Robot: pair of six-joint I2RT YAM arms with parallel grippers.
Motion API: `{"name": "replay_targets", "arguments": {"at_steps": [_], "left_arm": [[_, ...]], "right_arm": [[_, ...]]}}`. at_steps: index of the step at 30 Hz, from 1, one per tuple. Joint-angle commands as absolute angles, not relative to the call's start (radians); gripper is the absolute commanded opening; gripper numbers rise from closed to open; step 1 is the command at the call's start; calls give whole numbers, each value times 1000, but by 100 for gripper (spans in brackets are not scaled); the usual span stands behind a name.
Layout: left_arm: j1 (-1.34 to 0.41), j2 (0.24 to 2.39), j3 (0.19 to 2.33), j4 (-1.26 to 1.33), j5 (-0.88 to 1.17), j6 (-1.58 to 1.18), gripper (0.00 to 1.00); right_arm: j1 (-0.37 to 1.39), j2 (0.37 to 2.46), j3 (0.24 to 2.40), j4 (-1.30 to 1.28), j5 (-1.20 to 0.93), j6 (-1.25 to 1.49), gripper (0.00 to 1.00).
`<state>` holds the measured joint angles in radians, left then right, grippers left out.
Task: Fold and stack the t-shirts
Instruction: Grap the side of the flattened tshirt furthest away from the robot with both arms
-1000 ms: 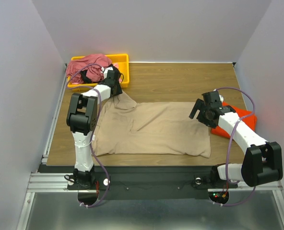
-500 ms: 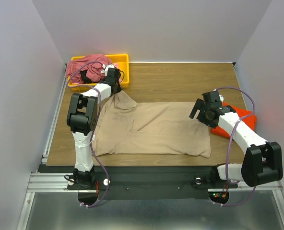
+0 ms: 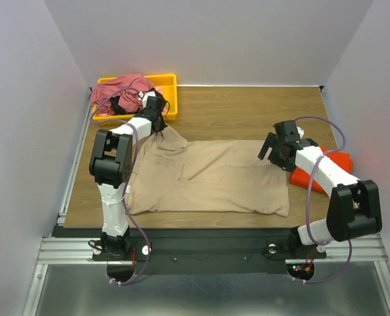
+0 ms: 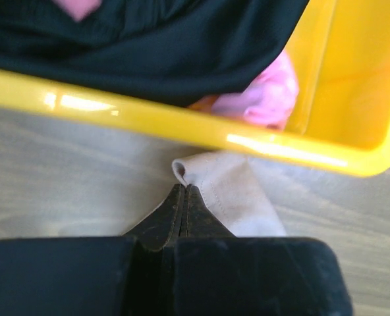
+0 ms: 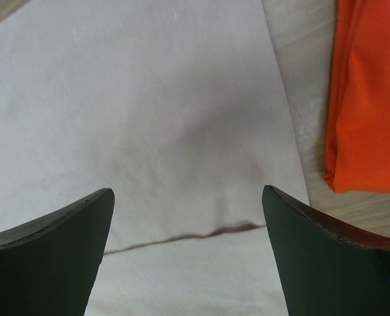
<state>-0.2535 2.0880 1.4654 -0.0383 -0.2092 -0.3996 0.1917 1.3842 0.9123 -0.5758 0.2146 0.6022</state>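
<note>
A tan t-shirt [image 3: 215, 174] lies spread across the middle of the table. Its far left sleeve corner [image 4: 231, 191] is pinched in my left gripper [image 3: 161, 122], whose jaws are shut on the hem right in front of the yellow bin [image 4: 182, 125]. My right gripper [image 3: 269, 153] hovers open over the tan shirt's right part [image 5: 149, 99], with nothing between its fingers. A folded orange-red t-shirt [image 3: 340, 159] lies just right of it, also seen as orange cloth [image 5: 369, 99]. A rose-red t-shirt [image 3: 126, 84] and a black t-shirt [image 4: 149, 46] fill the bin.
The yellow bin [image 3: 170, 80] stands at the far left corner, close behind my left gripper. Bare wood [image 3: 248, 112] runs along the back of the table. Grey walls close in the left, right and far sides.
My left gripper has closed on the tan shirt's sleeve corner. The right arm has shifted slightly back and left over the shirt's right edge, still open.
</note>
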Motion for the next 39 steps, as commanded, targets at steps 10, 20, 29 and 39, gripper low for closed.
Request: {"name": "replay_targets", "arguments": {"at_steps": [10,20,29,39], "left_arm": [[-255,1879,1307,40,-215,-506,0],[-255,1790,1243,2,-212,-554,0],[-256,1718,1216,-84,-226,-606,0],[-279,1626,1175,-138,-239,-646,0]], "right_arm": [[198,1601,1124,-543,347,656,100],[189,1853,1337,-543,434,664,100],[149,2023,1503,-545,482,657,99],[143,2088,1583,-549,488,638,97]]}}
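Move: The left hand already pinches the beige t-shirt's sleeve end. The middle of the t-shirt lies about 24 cm back and 21 cm to this hand's right, some 3 cm lower; the middle of the yellow bin is roughly 15 cm ahead and 13 cm left. For the right hand, the t-shirt's far right corner is about 15 cm ahead, 8 cm right and 5 cm down, while the folded orange shirt's middle sits level ahead, 24 cm right and 4 cm down. Still pinching the sleeve end, the left hand draws it about 8 cm back, away from the yellow bin, and from early on also lifts it 7 cm, its left side rolling down slightly. Meanwhile the open right hand reaches some 16 cm forward to the t-shirt's far right corner, sinking about 5 cm, easing a little right and turning roughly 10 degrees clockwise. ##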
